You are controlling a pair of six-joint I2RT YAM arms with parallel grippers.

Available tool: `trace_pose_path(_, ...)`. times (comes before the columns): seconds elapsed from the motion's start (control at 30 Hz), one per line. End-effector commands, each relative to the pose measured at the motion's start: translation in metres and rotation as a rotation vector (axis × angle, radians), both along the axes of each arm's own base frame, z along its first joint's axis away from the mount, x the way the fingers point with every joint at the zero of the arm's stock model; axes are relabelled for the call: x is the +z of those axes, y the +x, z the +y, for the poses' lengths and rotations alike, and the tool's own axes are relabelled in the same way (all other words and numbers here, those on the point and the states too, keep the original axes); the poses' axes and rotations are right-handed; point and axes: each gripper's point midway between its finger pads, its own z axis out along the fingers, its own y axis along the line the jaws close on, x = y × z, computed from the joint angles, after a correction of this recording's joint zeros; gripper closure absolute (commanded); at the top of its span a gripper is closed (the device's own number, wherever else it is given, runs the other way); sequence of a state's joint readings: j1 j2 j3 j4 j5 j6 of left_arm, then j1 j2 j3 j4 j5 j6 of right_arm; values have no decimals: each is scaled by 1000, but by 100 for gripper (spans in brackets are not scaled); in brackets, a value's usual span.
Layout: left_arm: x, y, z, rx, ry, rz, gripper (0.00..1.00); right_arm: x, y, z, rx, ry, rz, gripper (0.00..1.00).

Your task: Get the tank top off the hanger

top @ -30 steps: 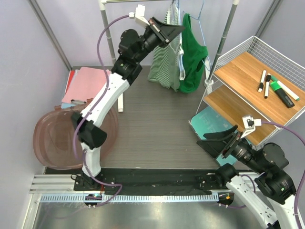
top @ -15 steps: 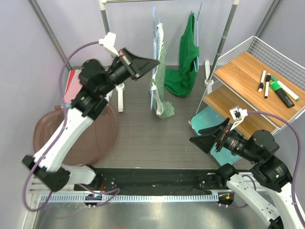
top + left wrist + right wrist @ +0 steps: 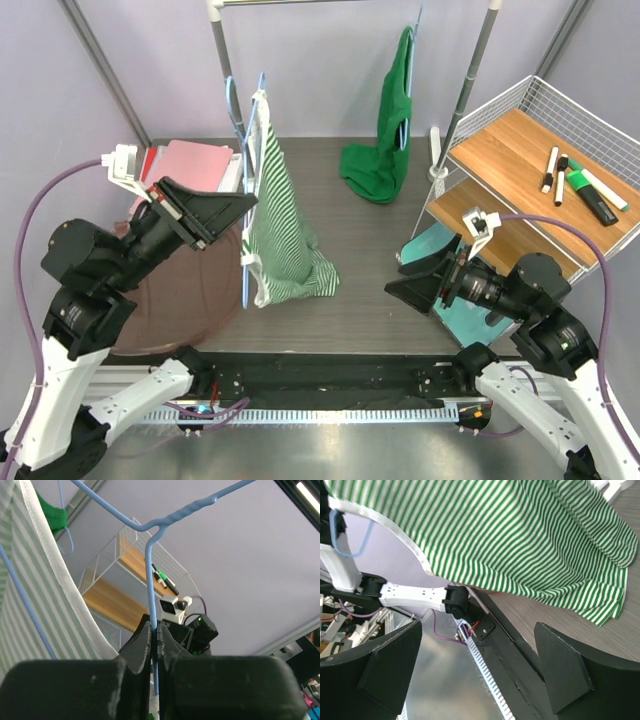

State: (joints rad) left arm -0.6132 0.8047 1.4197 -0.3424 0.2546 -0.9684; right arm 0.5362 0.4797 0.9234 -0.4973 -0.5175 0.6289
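Observation:
The green-and-white striped tank top [image 3: 282,240] hangs on a blue wire hanger [image 3: 246,285], held in the air left of the table's middle. My left gripper [image 3: 238,205] is shut on the hanger's wire. In the left wrist view the blue wire [image 3: 149,575] runs up from between the closed fingers [image 3: 156,630], with the top [image 3: 45,595] at the left. My right gripper [image 3: 412,280] is open and empty, to the right of the top and pointing at it. In the right wrist view [image 3: 477,675] the striped cloth [image 3: 520,535] fills the upper part, above the spread fingers.
A plain green garment [image 3: 385,130] hangs on the clothes rack [image 3: 478,60] at the back. A wire shelf [image 3: 545,150] with markers stands at the right, with a teal item [image 3: 438,245] under it. A pink basin [image 3: 165,300] and pink folders [image 3: 190,165] lie at the left.
My left arm has swung from the rack at the back to the near left, carrying the hanger and striped top off the rail. My right gripper has moved a little left towards the top.

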Motion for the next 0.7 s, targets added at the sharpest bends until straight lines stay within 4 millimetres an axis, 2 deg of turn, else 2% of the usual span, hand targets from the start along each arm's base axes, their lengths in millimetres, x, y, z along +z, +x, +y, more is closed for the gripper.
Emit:
trace_pose_path(0.0, -50, 10, -18, -55, 121, 74, 100, 20, 9, 16, 53, 67, -7, 0)
trace_pose_path(0.03, -56, 10, -21, -67, 129, 82, 100, 19, 14, 18, 45, 62, 6, 0)
trace_pose_path(0.07, -71, 12, -26, -89, 147, 108, 100, 17, 18, 20, 40, 57, 19, 0)
trace_pose_path(0.37, -126, 26, -41, -119, 213, 170, 100, 18, 43, 47, 42, 112, 73, 0)
trace_pose_path(0.4, -130, 28, -43, -121, 214, 176, 100, 17, 39, 54, 65, 105, 71, 0)
trace_pose_path(0.47, -144, 31, -47, -135, 232, 202, 100, 18, 46, 64, 38, 106, 63, 0)
trace_pose_path(0.53, -155, 31, -49, -143, 243, 222, 100, 19, 38, 77, 61, 102, 49, 0)
trace_pose_path(0.57, -158, 31, -48, -142, 245, 223, 100, 18, 47, 81, 14, 92, 49, 0)
trace_pose_path(0.67, -168, 30, -48, -146, 248, 240, 100, 17, 41, 102, 12, 97, 35, 2)
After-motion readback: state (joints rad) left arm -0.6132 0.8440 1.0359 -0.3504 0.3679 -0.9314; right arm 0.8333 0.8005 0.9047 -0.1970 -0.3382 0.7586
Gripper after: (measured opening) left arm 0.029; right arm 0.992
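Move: The left hand holds the hanger's wire neck, the striped tank top hanging with its middle about 17 cm below, 4 cm right and 2 cm ahead. From the open right hand, that tank top lies about 17 cm left and 6 cm ahead, near its height; the green tank top hangs some 35 cm straight ahead of the right hand, also near its height. The brown tub sits some 25 cm left, 10 cm ahead and 50 cm below the left hand. Still pinching the hanger's wire neck, the left hand lowers it about 18 cm, drifting a little right and forward towards the right hand, its fingers tipping downward some 25 degrees. The right hand, fingers kept wide open, first eases forward a few centimetres, then sweeps left faster, about 9 cm in all, towards the near shoulder of the tank top; no touch is visible yet. ##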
